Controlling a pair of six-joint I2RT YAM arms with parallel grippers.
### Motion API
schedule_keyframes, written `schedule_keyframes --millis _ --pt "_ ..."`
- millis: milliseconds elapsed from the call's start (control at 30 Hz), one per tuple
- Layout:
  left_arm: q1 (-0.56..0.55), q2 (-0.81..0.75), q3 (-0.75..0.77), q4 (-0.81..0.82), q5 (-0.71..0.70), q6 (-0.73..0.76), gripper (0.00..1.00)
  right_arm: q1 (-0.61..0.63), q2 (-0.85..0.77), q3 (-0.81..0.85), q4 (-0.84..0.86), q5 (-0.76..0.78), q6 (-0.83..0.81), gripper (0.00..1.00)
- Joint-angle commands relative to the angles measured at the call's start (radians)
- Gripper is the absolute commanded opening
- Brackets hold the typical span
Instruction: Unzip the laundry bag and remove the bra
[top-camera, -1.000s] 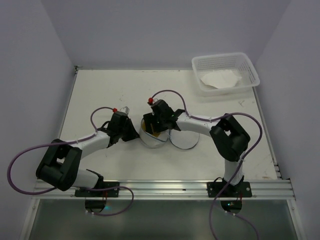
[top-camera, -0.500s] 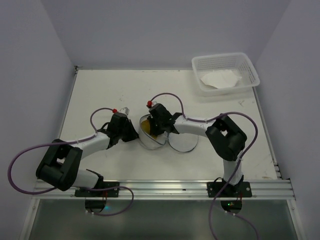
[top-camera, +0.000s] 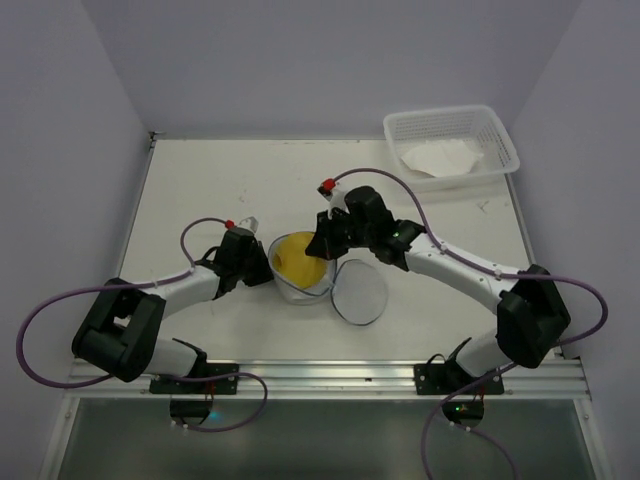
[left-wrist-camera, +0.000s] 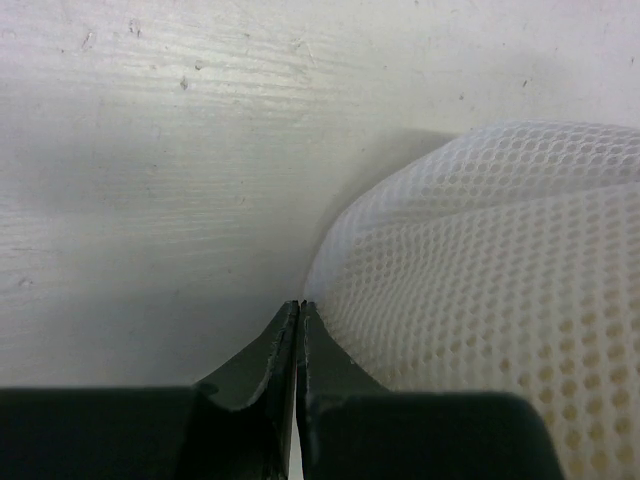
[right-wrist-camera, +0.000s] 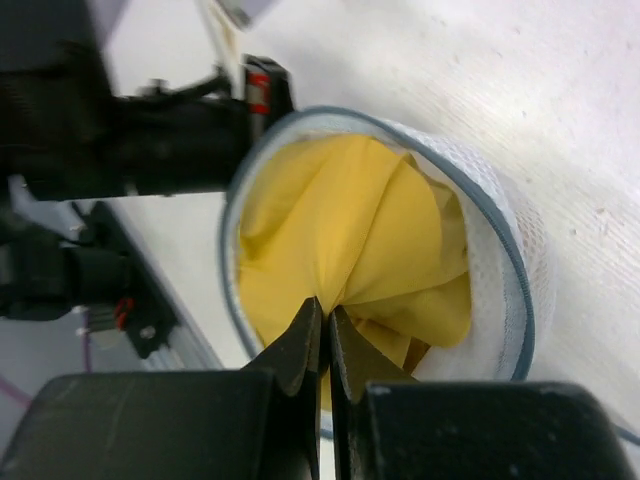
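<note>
The laundry bag (top-camera: 302, 290), a round white mesh pouch with a blue-grey zipper rim, stands unzipped at the table's middle. Its lid flap (top-camera: 360, 292) lies open to the right. The yellow bra (top-camera: 290, 254) fills the bag's inside. My right gripper (top-camera: 318, 246) reaches in from the right and is shut on a fold of the bra (right-wrist-camera: 345, 225), jaws pinching the fabric at the tips (right-wrist-camera: 325, 312). My left gripper (top-camera: 264, 263) is at the bag's left side, shut on the edge of the mesh (left-wrist-camera: 480, 260), with the tips (left-wrist-camera: 300, 306) meeting at the wall's base.
A white plastic lattice basket (top-camera: 497, 136) with white cloth inside stands at the back right corner. The left arm (right-wrist-camera: 150, 140) lies close beside the bag rim (right-wrist-camera: 505, 262). Grey walls enclose the table on three sides.
The right gripper closed on the bra inside the bag. Its arm swung out to the right, uncovering the yellow fabric. The left gripper stayed at the bag's left side.
</note>
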Motion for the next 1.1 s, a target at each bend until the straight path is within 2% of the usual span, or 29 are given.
schedule_keyframes --millis 0,167,400,500,600,667,733,800,933,1067 --pt "-0.004 -0.015 -0.012 0.009 -0.024 0.016 0.05 -0.036 -0.084 -0.013 0.046 -0.230 -0.037 0.00" --pt "-0.004 -0.013 -0.010 0.009 -0.026 0.018 0.04 -0.058 -0.193 -0.001 0.123 -0.373 0.022 0.00" --pt "-0.004 -0.001 -0.001 0.005 -0.024 0.015 0.04 -0.108 -0.272 0.188 0.128 -0.384 0.090 0.00" --pt "-0.004 -0.002 0.001 0.000 -0.024 0.007 0.04 -0.165 -0.285 0.299 0.045 -0.356 0.067 0.00" --pt "-0.004 0.001 0.002 0.000 -0.021 0.002 0.04 -0.286 -0.289 0.398 -0.056 -0.254 0.038 0.00" --pt "-0.004 0.002 0.002 0.000 -0.017 0.002 0.04 -0.341 -0.284 0.461 -0.118 -0.130 0.004 0.00" --pt "-0.004 0.002 0.001 0.000 -0.012 -0.002 0.04 -0.415 -0.254 0.504 -0.171 0.036 -0.028 0.00" --pt "-0.004 0.002 0.004 0.000 -0.006 -0.004 0.04 -0.511 -0.224 0.539 -0.175 0.099 -0.024 0.00" --pt "-0.004 -0.001 0.008 -0.004 -0.005 -0.005 0.04 -0.668 -0.096 0.614 -0.173 0.156 0.036 0.00" --pt "-0.004 0.002 0.013 -0.007 -0.003 -0.007 0.04 -0.769 0.123 0.728 -0.167 0.164 0.100 0.00"
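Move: The white basket, where the right hand takes the yellow bra it already pinches, lies about 31 cm ahead, 33 cm right and 13 cm below, the white cloth in it some 29 cm ahead, 31 cm right. The laundry bag is roughly 11 cm below, 1 cm ahead and 2 cm left; its opened lid lies 3 cm back, 12 cm right. From the left hand the basket is some 30 cm ahead, 42 cm right. Right hand pulls the pinched bra up some 30 cm, then forward-right towards the basket, left holding the bag. ##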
